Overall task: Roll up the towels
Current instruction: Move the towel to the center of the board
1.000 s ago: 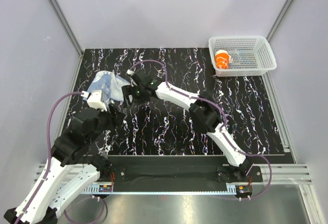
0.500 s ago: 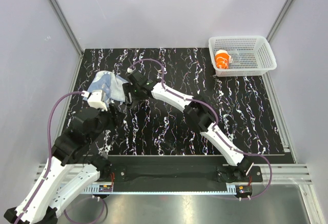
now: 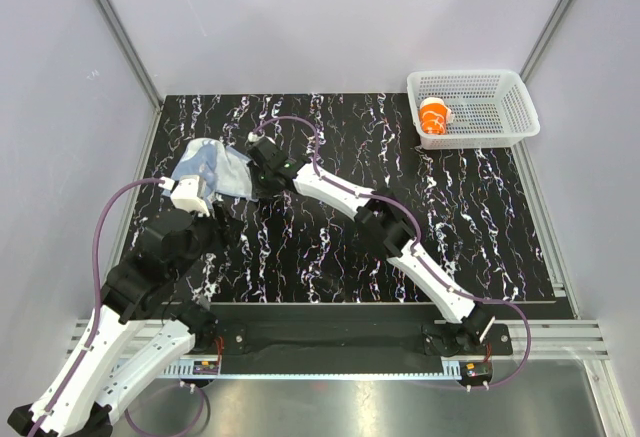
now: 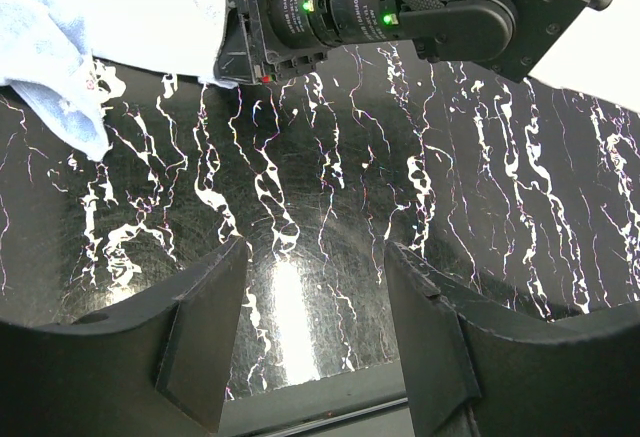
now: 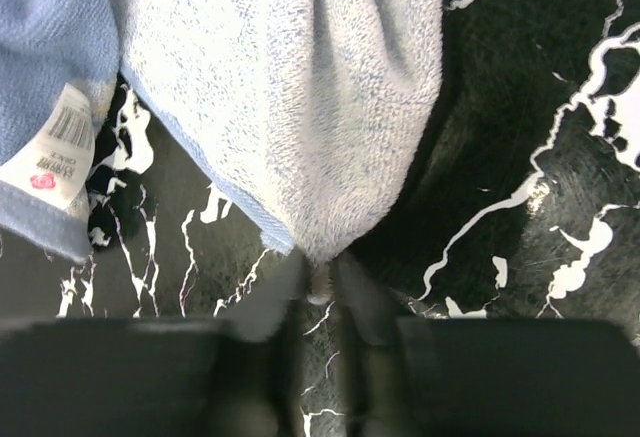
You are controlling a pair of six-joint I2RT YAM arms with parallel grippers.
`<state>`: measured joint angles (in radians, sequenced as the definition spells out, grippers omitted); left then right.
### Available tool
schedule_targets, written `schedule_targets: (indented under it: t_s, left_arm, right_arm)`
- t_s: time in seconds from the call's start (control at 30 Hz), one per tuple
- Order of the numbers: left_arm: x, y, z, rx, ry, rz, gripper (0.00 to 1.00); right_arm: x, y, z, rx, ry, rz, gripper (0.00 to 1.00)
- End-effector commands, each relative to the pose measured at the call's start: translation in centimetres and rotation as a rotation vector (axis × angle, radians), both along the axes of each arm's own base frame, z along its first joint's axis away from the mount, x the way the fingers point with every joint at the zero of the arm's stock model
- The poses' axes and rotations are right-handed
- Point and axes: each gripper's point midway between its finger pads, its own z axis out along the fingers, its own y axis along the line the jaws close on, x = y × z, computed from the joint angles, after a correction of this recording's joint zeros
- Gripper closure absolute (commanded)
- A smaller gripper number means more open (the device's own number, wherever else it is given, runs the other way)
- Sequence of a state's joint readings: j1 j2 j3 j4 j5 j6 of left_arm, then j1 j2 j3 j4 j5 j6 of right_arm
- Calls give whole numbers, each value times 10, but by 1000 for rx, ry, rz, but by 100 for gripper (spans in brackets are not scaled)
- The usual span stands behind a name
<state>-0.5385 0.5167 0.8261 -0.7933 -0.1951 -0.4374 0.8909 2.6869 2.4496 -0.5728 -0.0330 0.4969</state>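
Observation:
A light blue towel (image 3: pixel 208 166) lies crumpled at the far left of the black marbled table. My right gripper (image 3: pixel 256 169) reaches across to it and is shut on its near corner (image 5: pixel 318 257); the cloth (image 5: pixel 300 87) spreads out above the fingers, with a white label (image 5: pixel 52 147) at the left. My left gripper (image 4: pixel 312 342) is open and empty, held above bare table just near of the towel (image 4: pixel 60 67). The right wrist housing (image 4: pixel 400 12) fills the top of the left wrist view.
A white basket (image 3: pixel 516 109) at the far right corner holds an orange rolled towel (image 3: pixel 433 116). The table's metal frame (image 3: pixel 330 337) runs along the near edge. Grey walls close in the left, back and right sides.
My right gripper has moved a little further left and away, toward the towel's edge. The left arm has hardly moved.

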Motion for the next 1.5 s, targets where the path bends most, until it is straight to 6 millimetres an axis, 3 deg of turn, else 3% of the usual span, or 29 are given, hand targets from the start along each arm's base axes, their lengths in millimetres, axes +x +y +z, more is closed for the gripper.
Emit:
schedule_targets:
  t_s: [0.0, 0.07, 0.1, 0.17, 0.2, 0.23, 0.27, 0.3, 0.33, 0.37, 0.4, 0.43, 0.5, 0.53, 0.57, 0.73, 0.87, 1.0, 1.03, 1.27, 1.47]
  left_arm:
    - [5, -1, 12, -10, -48, -2, 38]
    - [5, 0, 12, -8, -48, 1, 38]
    - [6, 0, 11, -7, -47, 2, 38]
    - [6, -1, 10, -3, -40, 2, 38]
    - [6, -1, 9, -3, -37, 1, 38]
    - [7, -2, 8, -1, -31, -1, 38]
    - [7, -3, 6, 0, -23, -7, 38]
    - [7, -7, 4, 1, -15, -24, 38]
    - [8, -8, 3, 1, -8, -29, 38]
    - [10, -10, -2, 15, 19, -32, 38]
    - [11, -11, -7, 24, 42, -30, 39]
    - [12, -12, -9, 28, 58, -29, 39]
    - [17, -18, -25, 46, 138, -23, 40]
    - [18, -22, -35, 52, 178, -30, 41]
    - [20, -28, -47, 63, 230, -38, 41]
    - [21, -59, -86, 19, 372, -79, 43]
    - [24, -78, -103, -36, 408, -87, 41]
    - [31, -105, -107, -53, 405, -120, 40]
    - [33, -108, -118, -32, 439, -115, 40]
    - [42, -140, -149, -10, 508, -92, 40]
    - [54, -157, -146, -25, 480, -84, 37]
  right_arm:
    - [0, -4, -12, -44, -24, -29, 84]
    - [1, -13, -13, -74, -34, -40, 94]
    - [5, -15, 4, -68, -67, -52, 99]
    - [5, -33, 1, -112, -73, -55, 100]
    - [9, -39, 26, -95, -104, -72, 100]
    - [8, -57, 16, -133, -84, -86, 100]
    - [9, -66, 21, -138, -86, -94, 100]
    - [10, -74, 48, -123, -119, -102, 100]
    - [3, -92, 38, -165, -99, -109, 100]
    - [3, -103, 44, -177, -108, -119, 100]
    - [2, -116, 68, -183, -143, -128, 100]
    - [-6, -131, 61, -226, -131, -133, 100]
    - [-14, -151, 81, -255, -152, -150, 100]
    - [-22, -163, 73, -295, -136, -147, 100]
    - [-26, -170, 83, -294, -143, -150, 100]
    - [-57, -209, 69, -388, -78, -180, 100]
    - [-76, -227, 68, -380, -51, -199, 100]
    - [-93, -234, 61, -360, -11, -198, 100]
    - [-97, -239, 56, -369, 1, -197, 100]
    - [-109, -253, 57, -382, -6, -196, 100]
    - [-117, -257, 57, -363, 6, -189, 100]
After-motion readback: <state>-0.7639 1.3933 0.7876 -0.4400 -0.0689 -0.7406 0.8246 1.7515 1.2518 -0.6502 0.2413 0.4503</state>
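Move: The blue towel's near right corner is already between my right hand's half-closed fingertips. Its label flap lies about 12 cm to the left and 5 cm back, and the bare middle of the board is some 21 cm to the right, about level fore and aft. From my high, open left hand, the same corner is roughly 17 cm ahead, 2 cm right and 21 cm below, with the label flap about 12 cm ahead and 10 cm left. I finish closing my right fingers, pinch the towel's corner and drag the towel across the board to the right, about 26 cm, bringing it some 12 cm back, lifting a little midway and turning the fingers steeper. After a short wait my open left hand drops about 18 cm and swings 13 cm right to meet the label flap, its fingers tipping some 35 degrees further down. ##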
